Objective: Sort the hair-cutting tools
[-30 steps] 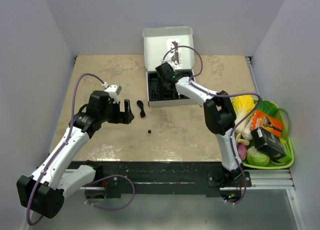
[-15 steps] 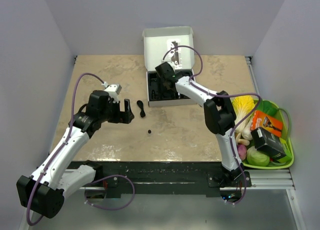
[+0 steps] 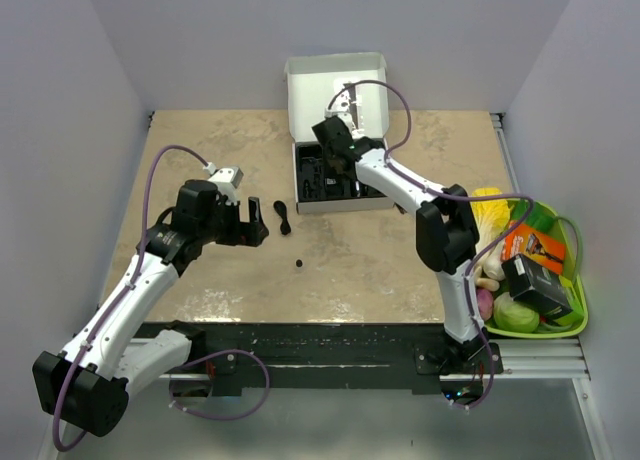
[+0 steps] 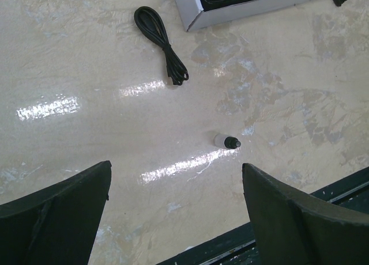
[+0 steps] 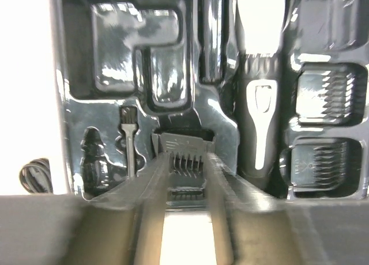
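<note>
The white box (image 3: 297, 205) stands open at the back centre, a black moulded tray inside it. My right gripper (image 3: 338, 168) is above the tray. In the right wrist view its fingers (image 5: 158, 187) are above a black comb guard (image 5: 185, 147) sitting in a slot; the right gripper (image 5: 187, 178) is still closing. The black-and-silver clipper (image 5: 259, 127), two more guards (image 5: 326, 95) and a small brush (image 5: 128, 139) lie in other slots. On the table lie a black cord (image 3: 283, 217) (image 4: 162, 43) and a tiny bottle with a black cap. My left gripper (image 3: 255, 225) (image 4: 176, 166) hangs open left of them, holding nothing.
A green basket (image 3: 575, 325) at the right edge holds toy vegetables and a black box (image 3: 535, 282). The white box's lid (image 3: 310, 95) stands upright at the back. Grey walls close in the table on three sides; a black rail runs along the near edge.
The right wrist has shifted slightly over the box and its jaws have narrowed above the comb guard. The left arm has not moved.
</note>
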Motion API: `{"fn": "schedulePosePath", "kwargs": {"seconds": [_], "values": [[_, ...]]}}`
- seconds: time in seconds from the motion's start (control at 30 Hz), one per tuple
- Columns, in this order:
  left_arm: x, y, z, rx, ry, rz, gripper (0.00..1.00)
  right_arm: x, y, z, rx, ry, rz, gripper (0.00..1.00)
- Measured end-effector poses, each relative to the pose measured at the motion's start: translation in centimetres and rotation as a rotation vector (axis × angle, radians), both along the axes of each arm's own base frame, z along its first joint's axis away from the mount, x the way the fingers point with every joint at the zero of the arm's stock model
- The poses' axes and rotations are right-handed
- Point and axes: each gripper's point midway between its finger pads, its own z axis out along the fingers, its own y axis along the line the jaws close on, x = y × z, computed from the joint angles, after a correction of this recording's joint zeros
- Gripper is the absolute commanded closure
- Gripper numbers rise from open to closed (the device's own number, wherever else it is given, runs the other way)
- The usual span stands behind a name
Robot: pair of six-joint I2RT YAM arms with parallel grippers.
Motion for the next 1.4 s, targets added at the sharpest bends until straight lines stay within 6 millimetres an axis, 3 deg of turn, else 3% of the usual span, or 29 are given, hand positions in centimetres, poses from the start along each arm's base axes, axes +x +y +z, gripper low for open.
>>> {"fn": "schedulePosePath", "kwargs": {"seconds": [0.1,0.27,0.7,0.87,1.17,1.4], "values": [[0.0,0.0,0.0,0.0,0.0,0.0,0.0,0.6,0.2,1.5,0.014,-0.035,-0.006,0.87],[0.0,0.0,0.0,0.0,0.0,0.001,0.0,1.3,0.4,3.0,0.025,-0.07,-0.016,1.0],[0.0,0.0,0.0,0.001,0.0,0.001,0.0,1.4,0.3,2.8,0.021,-0.07,-0.02,1.0],[0.0,0.0,-0.1,0.002,0.003,0.001,0.0,1.1,0.0,1.5,0.011,-0.054,-0.024,1.0],[0.1,0.0,-0.2,0.003,0.008,0.001,0.0,0.3,-0.4,-2.9,-0.029,0.014,-0.025,1.0],[0.1,0.0,-0.2,0.004,0.008,0.001,0.0,0.4,-0.4,-3.7,-0.029,0.018,-0.024,1.0]]}}
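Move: The black comb attachment lies loose in its recess in the tray, roughly 5 cm below the right hand and about 1 cm ahead, neither left nor right. The clipper's middle is about 6 cm ahead and 7 cm to the right; the small brush lies some 2 cm ahead and 5 cm to the left, both about 5 cm below. From the idle left hand the comb attachment is some 19 cm ahead, 19 cm right and 12 cm lower. Already rising clear of the comb attachment, the right hand goes up another 3 cm and slightly forward while its half-open fingers shut on nothing, then it hovers there for a moment. With the fingers kept shut as a blunt tip, it comes down about 6.5 cm and a little back, ending against the left part of the comb attachment in its recess to press on it, the wrist tipping only some 5 degrees each way. ##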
